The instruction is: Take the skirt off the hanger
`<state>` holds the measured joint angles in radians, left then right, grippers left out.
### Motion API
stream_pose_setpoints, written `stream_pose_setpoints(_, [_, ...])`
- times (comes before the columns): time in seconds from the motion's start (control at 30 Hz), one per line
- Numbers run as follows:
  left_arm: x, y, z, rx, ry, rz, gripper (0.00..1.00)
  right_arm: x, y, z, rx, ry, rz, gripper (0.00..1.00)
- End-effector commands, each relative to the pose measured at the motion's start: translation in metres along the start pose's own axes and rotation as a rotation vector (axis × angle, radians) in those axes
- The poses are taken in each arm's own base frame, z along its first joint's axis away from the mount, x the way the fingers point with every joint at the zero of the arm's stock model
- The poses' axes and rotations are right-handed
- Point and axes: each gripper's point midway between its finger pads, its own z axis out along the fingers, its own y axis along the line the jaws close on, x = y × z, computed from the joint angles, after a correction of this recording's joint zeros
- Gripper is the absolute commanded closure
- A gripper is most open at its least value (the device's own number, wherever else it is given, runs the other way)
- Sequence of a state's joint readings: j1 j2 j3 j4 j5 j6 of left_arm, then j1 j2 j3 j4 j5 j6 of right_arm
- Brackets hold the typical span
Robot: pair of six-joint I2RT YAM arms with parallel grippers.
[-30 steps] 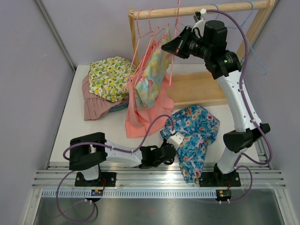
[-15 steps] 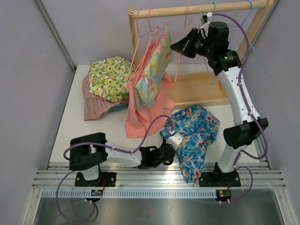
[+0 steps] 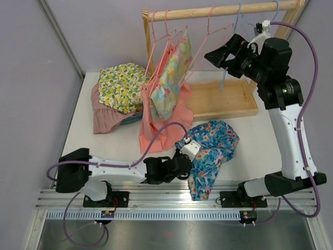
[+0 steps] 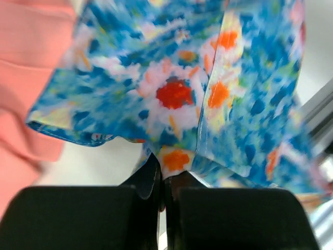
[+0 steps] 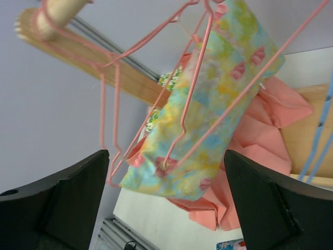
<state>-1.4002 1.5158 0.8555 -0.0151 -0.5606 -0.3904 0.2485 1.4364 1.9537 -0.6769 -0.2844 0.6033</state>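
Note:
A blue floral skirt (image 3: 214, 148) lies crumpled on the table at front centre, off any hanger. My left gripper (image 3: 183, 155) is shut on its edge; in the left wrist view the jaws (image 4: 162, 174) pinch the blue cloth (image 4: 177, 94). My right gripper (image 3: 214, 54) is open and empty, held high in front of the wooden rail (image 3: 223, 9). A pastel floral skirt (image 3: 171, 78) hangs on a pink hanger (image 3: 167, 32), over a salmon skirt (image 3: 161, 127). In the right wrist view the pastel skirt (image 5: 218, 99) hangs between my open fingers (image 5: 67, 208), beyond them.
An empty pink hanger (image 3: 208, 32) and a blue hanger (image 3: 232, 52) hang on the rail. The rack's wooden base (image 3: 223, 101) lies behind the blue skirt. A pile of clothes, lemon print (image 3: 120, 86) on pink pleats (image 3: 106, 119), sits at back left.
My right gripper has moved right along the rail, away from the pink hanger, which now hangs free. My left gripper has dragged the blue skirt slightly left and nearer.

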Motion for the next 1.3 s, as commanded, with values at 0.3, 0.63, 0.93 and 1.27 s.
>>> stream_pose_setpoints(0.3, [-0.172,0.13,-0.207,-0.259,-0.311,-0.11,1.0,-0.036,0.158,-0.171,-0.573,-0.178,0.109,0.01])
stream_pose_setpoints(0.63, [-0.254,0.248,-0.227,-0.486,-0.439,-0.127,1.0,-0.066,0.192,-0.261,-0.641,-0.349,0.178,0.01])
stream_pose_setpoints(0.93, [-0.335,0.361,-0.245,-0.705,-0.586,-0.253,1.0,-0.068,0.192,-0.265,-0.64,-0.358,0.197,0.0])
stream_pose_setpoints(1.27, [-0.391,0.458,-0.213,-0.773,-0.658,-0.325,1.0,-0.063,0.174,-0.236,-0.581,-0.345,0.205,0.0])
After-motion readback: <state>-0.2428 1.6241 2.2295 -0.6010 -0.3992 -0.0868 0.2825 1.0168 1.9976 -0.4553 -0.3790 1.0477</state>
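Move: My left hand has the blue skirt pinched low over the near side of the table; the bin of skirts lies about 35 cm ahead, 34 cm left and 5 cm below. From that hand the coral skirt is 22 cm ahead, 11 cm left and 8 cm up, the pastel skirt 29 cm ahead, 7 cm left and 15 cm up. From my right hand the pastel skirt is 7 cm ahead, 15 cm left and 22 cm down, the emptied pink hanger 8 cm ahead, 4 cm left and 9 cm down. Still pinching the blue skirt, I sweep my left hand steeply up and left, then forward to high over the bin, ending some 43 cm up, 33 cm left and 30 cm forward while the wrist swings counter-clockwise and tips up. My right hand, wide open throughout, backs up and away from the emptied hanger, its wrist tilting up and rolling, then eases a few centimetres forward and down. ##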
